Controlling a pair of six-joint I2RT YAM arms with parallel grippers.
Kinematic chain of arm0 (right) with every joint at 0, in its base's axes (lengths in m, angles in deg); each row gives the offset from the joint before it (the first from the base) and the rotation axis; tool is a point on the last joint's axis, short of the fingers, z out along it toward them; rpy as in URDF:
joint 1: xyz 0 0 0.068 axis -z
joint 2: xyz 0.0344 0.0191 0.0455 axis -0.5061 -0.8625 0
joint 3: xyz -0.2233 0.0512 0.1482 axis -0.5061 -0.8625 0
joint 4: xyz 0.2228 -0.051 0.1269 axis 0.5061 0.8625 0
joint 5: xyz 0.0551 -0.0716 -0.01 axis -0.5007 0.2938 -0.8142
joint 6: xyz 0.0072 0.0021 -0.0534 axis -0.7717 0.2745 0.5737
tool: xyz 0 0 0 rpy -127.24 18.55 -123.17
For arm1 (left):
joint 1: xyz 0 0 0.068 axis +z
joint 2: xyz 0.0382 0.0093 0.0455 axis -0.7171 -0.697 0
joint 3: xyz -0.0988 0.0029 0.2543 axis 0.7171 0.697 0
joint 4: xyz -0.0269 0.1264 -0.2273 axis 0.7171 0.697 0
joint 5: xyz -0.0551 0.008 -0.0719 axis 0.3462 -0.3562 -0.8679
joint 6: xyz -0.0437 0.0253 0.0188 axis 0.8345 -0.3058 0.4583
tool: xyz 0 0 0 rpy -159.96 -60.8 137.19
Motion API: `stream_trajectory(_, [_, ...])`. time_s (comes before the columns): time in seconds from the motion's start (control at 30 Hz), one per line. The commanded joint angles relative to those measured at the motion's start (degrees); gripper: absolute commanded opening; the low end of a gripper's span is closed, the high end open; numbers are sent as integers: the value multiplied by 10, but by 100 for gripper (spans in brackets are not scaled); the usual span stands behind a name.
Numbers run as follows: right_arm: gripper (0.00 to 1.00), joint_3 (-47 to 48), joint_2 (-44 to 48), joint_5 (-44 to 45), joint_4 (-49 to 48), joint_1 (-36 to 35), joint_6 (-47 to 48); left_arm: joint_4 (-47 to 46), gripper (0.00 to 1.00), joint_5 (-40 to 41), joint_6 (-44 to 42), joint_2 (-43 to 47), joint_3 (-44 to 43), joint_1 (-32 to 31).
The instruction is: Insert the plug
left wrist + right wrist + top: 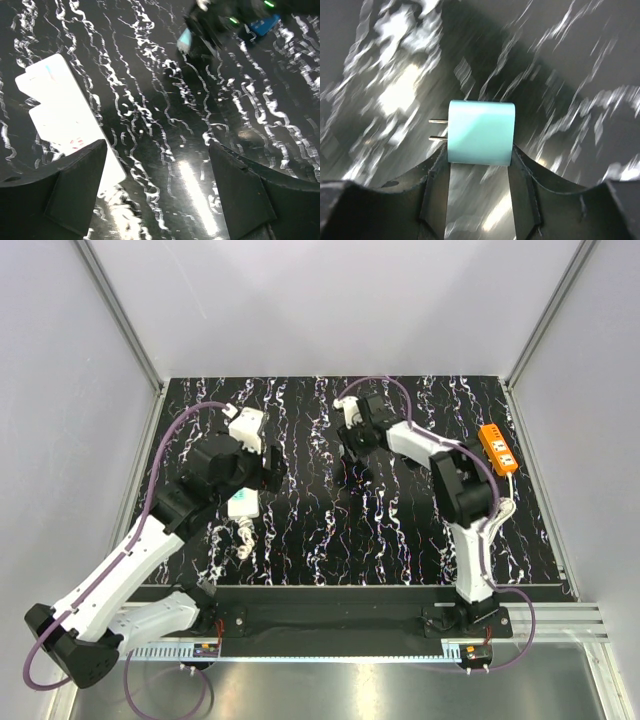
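Note:
My right gripper (479, 156) is shut on a teal plug (480, 132) and holds it above the black marbled table (400, 530); its two metal prongs (437, 129) point to the left in the right wrist view. In the top view this gripper (350, 455) is at the back middle. The plug also shows small in the left wrist view (184, 41). My left gripper (157, 192) is open and empty, high over the table, with a white socket block (65, 115) beside its left finger. The block lies at the left of the table (243, 503).
An orange power strip (498, 448) lies along the right edge of the table. A white cable (243, 536) curls in front of the white block. Grey walls enclose the table on three sides.

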Motion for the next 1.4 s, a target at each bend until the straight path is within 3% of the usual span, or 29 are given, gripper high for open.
stream_trajectory(0.0, [0,-116,168,-83,-49,-24,-26,-23,85,-24,55,17,-22,18])
stream_trajectory(0.1, [0,-236,325,-154,-113,-43,-56,-5,83,-109,105,19,-40,51])
stream_trajectory(0.23, [0,-379,462,-204,-188,-85,-86,15,79,-256,153,-5,-59,86])
stream_trajectory(0.4, [0,-447,586,-219,-231,-135,-73,18,75,-366,187,-51,-76,93])
stream_trajectory(0.6, [0,-470,648,-218,-215,-153,-71,-3,73,-437,226,-70,-80,93])
stream_trajectory(0.77, [0,-478,660,-214,-215,-168,-72,-97,69,-527,301,-85,-35,91])
stream_trajectory(1.1, [0,-475,653,-190,-202,-187,-59,-114,63,-520,296,-143,-16,45])
stream_trajectory(1.13, [0,-474,653,-188,-200,-187,-59,-115,60,-519,295,-148,-17,43])
stream_trajectory(1.2, [0,-475,656,-179,-200,-189,-55,-114,42,-521,288,-159,-18,41])
stream_trajectory(1.23, [0,-477,658,-175,-200,-190,-53,-114,29,-522,285,-162,-18,41])
stream_trajectory(1.27, [0,-477,659,-164,-199,-190,-53,-114,8,-522,278,-163,-18,41])
stream_trajectory(1.3, [3,-477,661,-157,-196,-190,-53,-114,0,-521,274,-163,-17,40])
stream_trajectory(1.37, [12,-478,665,-145,-197,-190,-64,-119,0,-524,261,-162,-14,40])
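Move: The plug is already in the right hand's fingers, just over the table; from the left hand it lies about 22 cm ahead, 18 to the right and 23 below. The right hand brings it to the open left gripper, some 22 cm back, 18 left and 23 above. From the right hand, the white power strip lies roughly 21 cm left and 5 back, the blue box about 14 right and 3 ahead. Right hand pulls the plug back some 28 cm and up 21; left, reaching 12 cm right, pinches it. ##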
